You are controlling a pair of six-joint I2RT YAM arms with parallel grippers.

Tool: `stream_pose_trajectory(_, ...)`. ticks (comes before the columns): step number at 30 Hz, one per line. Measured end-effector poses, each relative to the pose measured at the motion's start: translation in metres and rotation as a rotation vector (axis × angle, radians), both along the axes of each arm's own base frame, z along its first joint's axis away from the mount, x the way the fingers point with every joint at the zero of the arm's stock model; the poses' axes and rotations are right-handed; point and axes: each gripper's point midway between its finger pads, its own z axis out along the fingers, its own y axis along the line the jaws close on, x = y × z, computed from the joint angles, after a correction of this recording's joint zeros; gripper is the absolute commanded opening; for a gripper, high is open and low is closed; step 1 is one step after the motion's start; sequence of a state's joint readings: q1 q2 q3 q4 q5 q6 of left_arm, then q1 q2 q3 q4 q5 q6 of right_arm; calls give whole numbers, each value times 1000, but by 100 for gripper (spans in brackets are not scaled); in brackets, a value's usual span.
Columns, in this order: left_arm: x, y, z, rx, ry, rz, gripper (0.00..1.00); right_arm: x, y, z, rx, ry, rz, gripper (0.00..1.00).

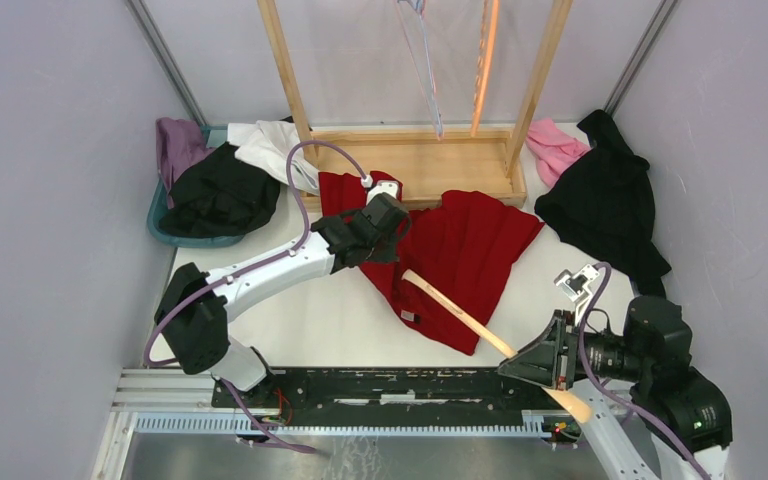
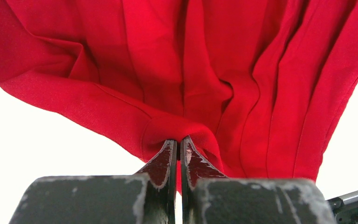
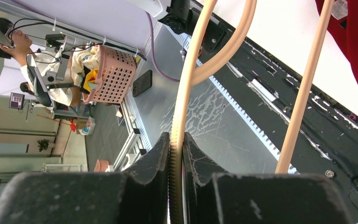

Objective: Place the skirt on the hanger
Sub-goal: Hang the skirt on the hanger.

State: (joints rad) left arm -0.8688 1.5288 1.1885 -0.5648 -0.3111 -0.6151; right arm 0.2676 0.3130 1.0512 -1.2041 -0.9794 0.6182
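A red pleated skirt (image 1: 470,245) lies spread on the white table in front of the wooden rack. My left gripper (image 1: 385,213) sits at its left edge, shut on a fold of the skirt's waistband. In the left wrist view the skirt (image 2: 191,70) fills the frame and the red cloth bunches over the closed gripper (image 2: 180,140). A tan hanger (image 1: 460,312) slants from the skirt's lower edge toward the near right. My right gripper (image 1: 522,362) is shut on it. The right wrist view shows the hanger's (image 3: 186,84) ribbed arm pinched in that gripper (image 3: 177,135).
A wooden rack (image 1: 410,165) stands at the back with a clear hanger (image 1: 422,70) and an orange hanger (image 1: 487,60) on it. A teal bin (image 1: 160,228) with dark and purple clothes sits back left. A black garment (image 1: 605,205) and a pink one (image 1: 555,145) lie back right.
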Motion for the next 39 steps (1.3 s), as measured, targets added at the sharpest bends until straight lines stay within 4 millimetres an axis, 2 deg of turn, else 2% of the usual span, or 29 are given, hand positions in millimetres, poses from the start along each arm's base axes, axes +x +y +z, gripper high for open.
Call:
stream_pose_trajectory(5,2,1,1,2,-2,-5,3,3,2,-12,3,50,-11,1)
stream_pose_trajectory(13,6,-4,5,-8,-6,-8,3,5,3,-12,16,44,-17,1)
stream_pose_trajectory(20,4,-9,10,-30,0,-24,3,16,6,-28,25,91,-35,1)
stream_pose_trajectory(27,-1,-13,30,-90,-13,-50,3,35,11,-37,54,119,-57,1)
stream_pose_trajectory(34,-10,-13,62,-171,-50,-77,3,57,18,-53,111,153,-89,1)
stream_pose_trajectory(39,-15,-16,84,-231,-69,-105,3,71,23,-57,160,154,-107,1)
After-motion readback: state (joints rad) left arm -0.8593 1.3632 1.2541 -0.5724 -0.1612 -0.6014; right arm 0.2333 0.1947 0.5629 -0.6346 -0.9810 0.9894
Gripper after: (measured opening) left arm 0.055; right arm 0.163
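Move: The left fingers hold up the skirt's waist edge, about 26 cm ahead of the right hand, 16 cm to its left and 17 cm lower. The right hand pinches the hanger, whose leading end lies some 7 cm back from the left hand, 4 cm right and slightly above. The skirt's white label is 8 cm back, 3 cm right and 12 cm below the left hand; the wooden tray's middle is 22 cm ahead, 5 cm right and 13 cm below. Still pinching the hanger, the right hand feeds its leading end in under the waist edge held by the left, starting slowly, then pushing forward about 7 cm and down some 5 cm, edging left, with a slight tip and turn. The left hand keeps its pinch and, mostly in the second half, raises the edge about 8 cm, its left side rolling down some 15 degrees. ##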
